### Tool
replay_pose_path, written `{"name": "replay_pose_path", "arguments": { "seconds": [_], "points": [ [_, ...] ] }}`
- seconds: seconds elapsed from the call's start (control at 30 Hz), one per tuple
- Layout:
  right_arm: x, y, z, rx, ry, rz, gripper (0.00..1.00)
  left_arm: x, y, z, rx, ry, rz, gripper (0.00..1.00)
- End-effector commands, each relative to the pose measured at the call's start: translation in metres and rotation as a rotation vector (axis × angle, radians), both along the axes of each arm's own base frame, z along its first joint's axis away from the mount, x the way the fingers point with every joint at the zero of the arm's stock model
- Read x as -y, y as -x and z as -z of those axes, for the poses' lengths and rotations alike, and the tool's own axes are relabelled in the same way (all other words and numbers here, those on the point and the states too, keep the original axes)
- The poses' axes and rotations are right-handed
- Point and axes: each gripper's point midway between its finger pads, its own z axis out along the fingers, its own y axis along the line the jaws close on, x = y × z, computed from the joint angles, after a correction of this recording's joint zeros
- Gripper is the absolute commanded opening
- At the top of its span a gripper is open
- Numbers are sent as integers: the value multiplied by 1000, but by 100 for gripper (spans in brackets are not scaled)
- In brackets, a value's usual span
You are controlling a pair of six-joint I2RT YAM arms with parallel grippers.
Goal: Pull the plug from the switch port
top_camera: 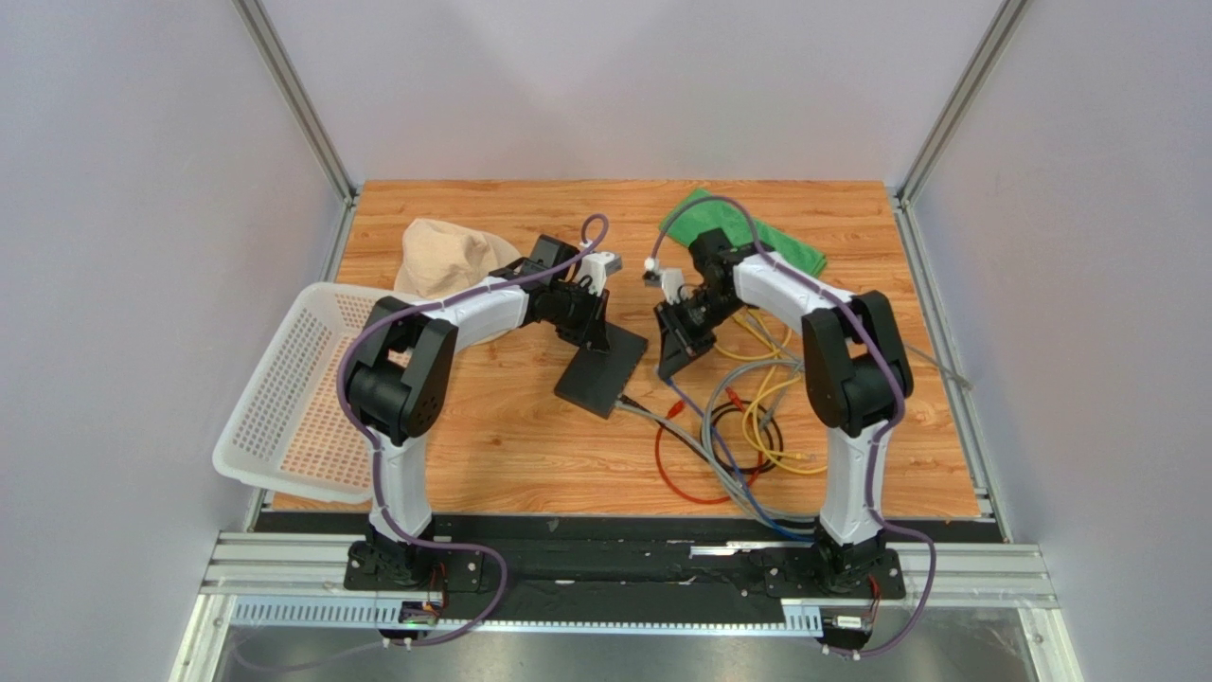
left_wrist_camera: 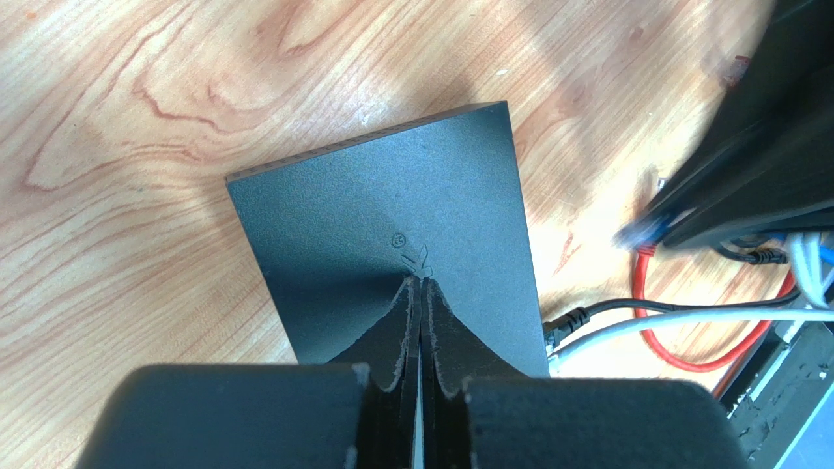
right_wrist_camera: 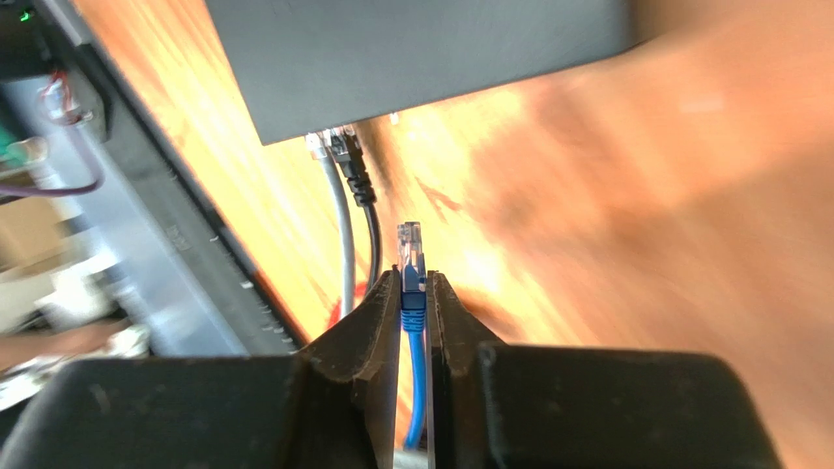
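Note:
The switch [top_camera: 603, 372] is a flat matte-black box lying on the wooden table, also seen in the left wrist view [left_wrist_camera: 392, 215] and the right wrist view [right_wrist_camera: 411, 59]. My left gripper [left_wrist_camera: 421, 280] is shut, its tips resting on the top face of the switch. My right gripper [right_wrist_camera: 413, 283] is shut on the plug [right_wrist_camera: 411, 256], a clear connector with a blue boot and blue cable. The plug hangs free in the air, clear of the switch's socket edge. A grey cable [right_wrist_camera: 338, 215] and a black cable [right_wrist_camera: 364, 195] sit in the sockets.
A white mesh basket [top_camera: 306, 391] hangs over the table's left edge, with a beige cloth [top_camera: 441, 256] behind it. A green cloth [top_camera: 740, 228] lies at the back right. Red, yellow and grey cables [top_camera: 740, 426] tangle in front of the right arm.

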Motion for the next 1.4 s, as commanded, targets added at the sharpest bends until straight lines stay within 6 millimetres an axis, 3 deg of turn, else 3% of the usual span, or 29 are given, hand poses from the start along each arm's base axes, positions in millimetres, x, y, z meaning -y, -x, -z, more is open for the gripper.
{"name": "replay_pose_path", "arguments": {
  "seconds": [0.0,0.13,0.17,0.23,0.27,0.33,0.37,0.43,0.47,0.57,0.7,0.77,0.9,0.97,1.07,1.1,1.17,1.2,1.23,1.27,1.3,1.33,1.37],
  "points": [
    [37,-62,-64,351,30,25,0,-5,3,12,18,-56,24,0],
    [95,-97,-81,447,92,145,0,-6,5,10,24,-58,26,0],
    [122,-110,-79,468,150,203,0,-6,5,9,25,-57,26,0],
    [151,-133,-87,527,220,265,0,-6,5,10,25,-60,26,0],
    [177,-145,-83,537,284,308,0,-6,5,11,22,-62,28,0],
    [195,-165,-94,587,331,343,0,-4,5,11,23,-61,34,0],
    [228,-174,-88,584,400,405,0,-3,6,11,20,-62,37,0],
    [250,-186,-87,607,474,444,0,-3,7,10,23,-63,39,0],
    [270,-196,-85,639,561,488,0,-3,8,11,24,-65,43,0],
    [295,-211,-83,674,673,558,0,-4,8,10,28,-66,42,0],
    [310,-217,-73,681,760,575,0,-4,8,9,31,-66,45,0],
    [312,-218,-69,676,768,576,0,-3,9,8,36,-60,52,0],
    [292,-219,-83,680,664,579,46,-4,9,6,47,-60,52,0],
    [275,-218,-99,698,596,566,52,-5,9,5,51,-62,53,0],
    [251,-212,-129,739,513,567,53,-6,6,3,61,-71,53,0],
    [244,-201,-141,757,503,561,54,-5,7,2,60,-70,56,0],
    [219,-200,-158,868,454,539,55,-5,9,0,55,-66,64,0],
    [211,-186,-190,967,408,550,56,-4,10,-2,54,-60,68,0],
    [191,-179,-175,1013,345,513,57,-4,10,-4,56,-56,70,0],
    [181,-170,-174,1054,306,479,59,-5,11,-4,66,-61,89,0],
    [170,-158,-194,1122,246,476,66,-4,9,-8,79,-55,95,3],
    [148,-147,-180,1111,167,441,73,-3,9,-11,86,-52,104,7],
    [133,-137,-180,1070,96,440,78,-3,9,-18,102,-46,109,13]
  ]
}}
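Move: The right hand holds the blue plug, already out of the switch; the bare table by the green towel's near right corner, where it is taken, lies about 19 cm ahead, 28 cm right and 4 cm below. The switch's middle is 12 cm left, level fore and aft; the yellow cables lie 8 cm ahead and 18 cm right, the red plug 7 cm back and 2 cm right. From the left hand, the towel corner is some 11 cm ahead and 40 cm right, the switch's middle 5 cm back. Still pinching the blue plug, the right hand carries it clear of the switch, about 30 cm right and 20 cm forward in a low arc over the yellow cables, the wrist swinging until the fingers point down and forward. By the towel's near corner it opens and lets go, then rises about 8 cm, drawing left and slightly back. The left hand's shut fingers stay on the switch's top. ##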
